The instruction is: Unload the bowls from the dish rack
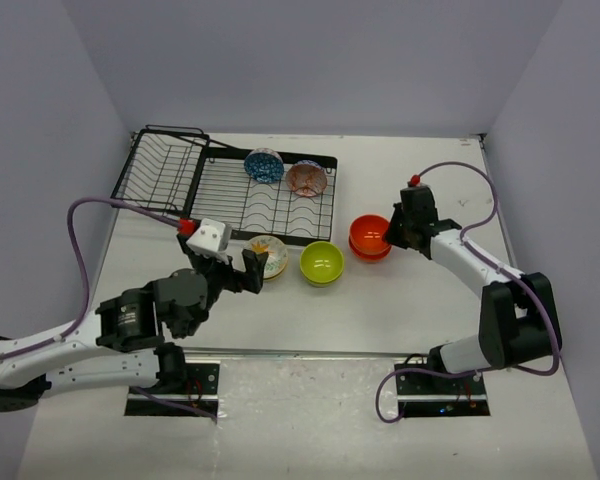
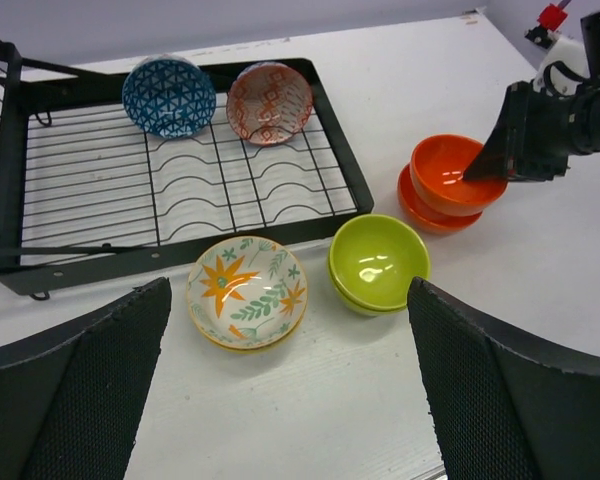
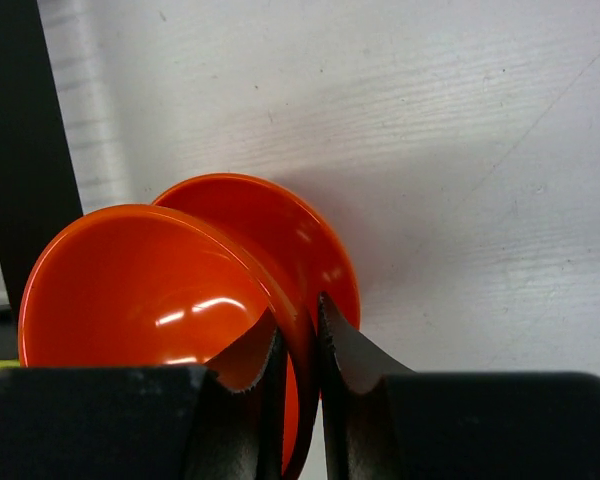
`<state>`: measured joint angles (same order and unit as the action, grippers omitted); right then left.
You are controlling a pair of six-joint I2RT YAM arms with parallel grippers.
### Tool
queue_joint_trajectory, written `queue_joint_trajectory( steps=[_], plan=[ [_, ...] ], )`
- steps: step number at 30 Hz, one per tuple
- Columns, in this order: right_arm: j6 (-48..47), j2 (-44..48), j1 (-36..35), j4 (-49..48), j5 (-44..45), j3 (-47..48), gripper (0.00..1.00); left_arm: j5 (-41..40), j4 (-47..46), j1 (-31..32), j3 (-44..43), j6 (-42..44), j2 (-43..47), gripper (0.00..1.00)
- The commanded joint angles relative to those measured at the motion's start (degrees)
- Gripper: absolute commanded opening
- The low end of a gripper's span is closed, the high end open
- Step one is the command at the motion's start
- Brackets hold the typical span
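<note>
The black wire dish rack [image 1: 185,180] holds a blue-patterned bowl [image 1: 264,165] and a red-patterned bowl [image 1: 306,178] on edge at its far right; both also show in the left wrist view [image 2: 169,96] [image 2: 269,102]. On the table in front of it stand a floral bowl [image 2: 246,292], a lime green bowl [image 2: 378,262] and an orange bowl [image 3: 290,225]. My right gripper [image 3: 300,330] is shut on the rim of a second orange bowl [image 3: 130,290], tilted in the first. My left gripper [image 2: 290,400] is open and empty, high above the table.
The floral and green bowls each seem to sit on a like bowl. The rack's tilted basket section [image 1: 160,160] is at the far left. Purple walls close in the table on three sides. Cables loop from both arms.
</note>
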<state>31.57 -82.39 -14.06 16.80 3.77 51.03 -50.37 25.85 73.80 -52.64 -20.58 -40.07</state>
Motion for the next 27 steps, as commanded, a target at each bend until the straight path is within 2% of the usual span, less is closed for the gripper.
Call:
queue_joint_trajectory(
  steps=[1,3,14,17,22,27],
  plan=[
    [1.47,1.97,0.27,-7.21,1.41,-1.19,0.01,-2.10,1.22,0.03,2.37,-3.41,-2.20,1.00],
    [1.30,0.92,0.27,-7.65,1.59,-1.81,0.02,-1.58,1.22,0.03,3.07,-3.77,-3.07,1.00],
    [0.68,-0.49,0.18,-10.38,-3.33,-2.69,0.23,-2.28,-0.97,-0.32,6.50,-3.15,-3.35,1.00],
    [0.59,-0.93,0.18,-10.03,-3.33,-2.51,0.25,0.00,-2.81,-2.86,7.11,-2.28,-3.34,1.00],
    [0.33,-0.49,0.18,-9.15,-3.16,-2.95,0.35,12.56,-7.65,-14.37,9.04,-0.17,-6.06,1.00],
    [-0.19,1.96,0.18,-7.48,-1.84,-2.86,0.45,16.96,-11.43,-16.93,9.66,0.45,-11.07,1.00]
  ],
)
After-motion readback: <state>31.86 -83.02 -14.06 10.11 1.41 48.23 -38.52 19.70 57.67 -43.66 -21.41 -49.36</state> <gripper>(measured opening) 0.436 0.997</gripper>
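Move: The left hand, empty and wide open, has the blue bowl in the rack about 42 cm ahead, 2 cm right and 23 cm below; the red-patterned bowl stands 13 cm farther right at nearly the same reach. The floral bowls lie about 13 cm ahead, 3 cm right, 28 cm down. From the right hand, pinching the upper orange bowl's rim, the lower orange bowl is 5 cm left, level, 5 cm below; the green bowls are 18 cm left, 4 cm back. Down first, about 6 cm, the left hand sinks with its fingers staying wide open, pauses briefly, then goes forward about 5 cm and lower again over the table towards the rack. The right hand settles barely a centimetre, then stays over the lower orange bowl and opens its fingers to a little under half, letting go of the upper bowl's rim. ##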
